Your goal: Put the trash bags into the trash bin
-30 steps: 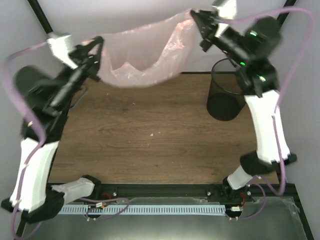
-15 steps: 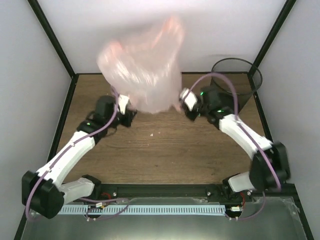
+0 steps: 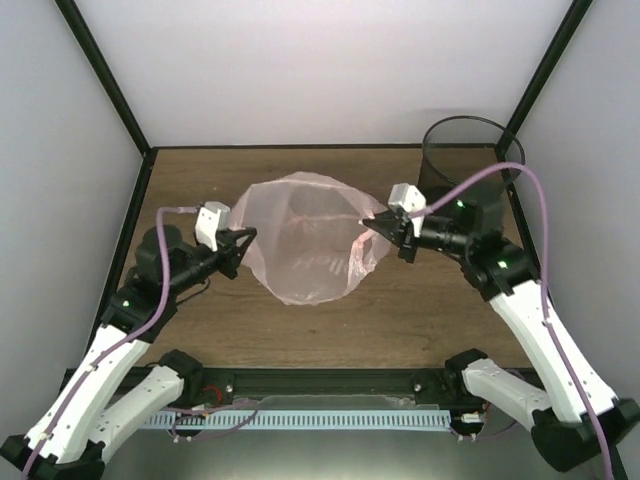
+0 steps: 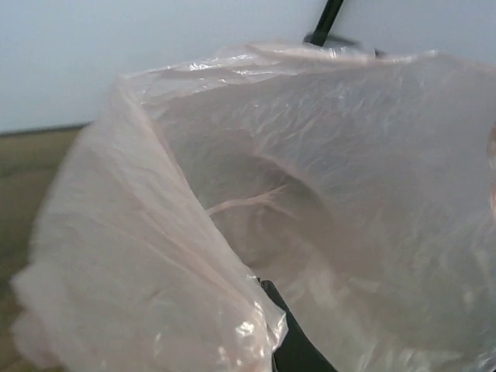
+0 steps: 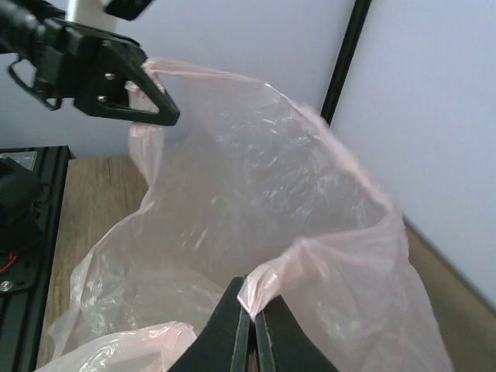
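The pale-pink translucent trash bag (image 3: 300,245) hangs ballooned open between both grippers, over the middle of the wooden table. My left gripper (image 3: 246,240) is shut on the bag's left rim. In the left wrist view the bag (image 4: 310,178) fills the frame and hides all but one dark finger (image 4: 298,349). My right gripper (image 3: 367,228) is shut on the right rim; its jaws (image 5: 254,314) pinch a fold of the bag (image 5: 256,194). The black mesh trash bin (image 3: 440,170) stands upright in the far right corner, behind the right gripper and apart from the bag.
Black frame posts (image 3: 545,75) rise at the back corners and white walls close the cell on three sides. The left gripper (image 5: 147,105) shows across the bag in the right wrist view. Bare wood (image 3: 330,335) lies in front of the bag.
Both arms swung down from high near the back wall but are still well above the table. The bag, stretched out before, puffed up in the air and now hangs open and rounded.
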`<state>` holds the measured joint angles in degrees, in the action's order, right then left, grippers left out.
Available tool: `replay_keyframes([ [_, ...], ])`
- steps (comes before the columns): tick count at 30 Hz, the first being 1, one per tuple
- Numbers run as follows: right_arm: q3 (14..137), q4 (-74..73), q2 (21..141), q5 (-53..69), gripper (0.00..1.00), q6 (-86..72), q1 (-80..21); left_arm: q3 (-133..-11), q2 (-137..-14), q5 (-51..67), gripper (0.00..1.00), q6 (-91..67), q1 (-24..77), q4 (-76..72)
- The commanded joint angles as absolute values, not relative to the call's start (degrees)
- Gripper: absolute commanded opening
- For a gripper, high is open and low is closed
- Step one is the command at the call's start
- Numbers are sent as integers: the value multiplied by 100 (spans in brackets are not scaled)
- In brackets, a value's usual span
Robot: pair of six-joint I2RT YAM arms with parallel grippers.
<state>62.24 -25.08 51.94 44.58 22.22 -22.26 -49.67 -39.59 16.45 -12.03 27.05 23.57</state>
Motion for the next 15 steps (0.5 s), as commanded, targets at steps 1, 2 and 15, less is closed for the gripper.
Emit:
replay_keyframes([
  [1,6361,-2821,6099,4471,1,1732,-2224,-4638,-4060,1475,4,-1365,2706,2395],
  [2,6442,-2798,6229,4515,1,1682,-2226,-4601,-4025,1404,4,-1374,2705,2379],
  [15,9521,-2359,8766,4168,1,1338,-2226,-6051,-5196,-765,4,-1125,2671,1487],
])
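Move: The pink trash bag is already held open between both hands: its middle hangs about 10 cm to the left of the right hand and 12 cm below, roughly level fore and aft. From the left hand it lies some 10 cm to the right, a couple back and 8 cm below. The trash bin stands about 18 cm ahead of the right hand and 21 cm to its right, its middle some 23 cm lower. The bag's rim stays pinched in both grippers as they carry it forward in a dip. The right hand leads, swinging forward about 12 cm and a little left, sinking 8 cm and then rising partway as it rolls some 20 degrees. The left hand sinks nearly 5 cm, then pushes about 6 cm forward while climbing again and turning 15 degrees or so counter-clockwise. ##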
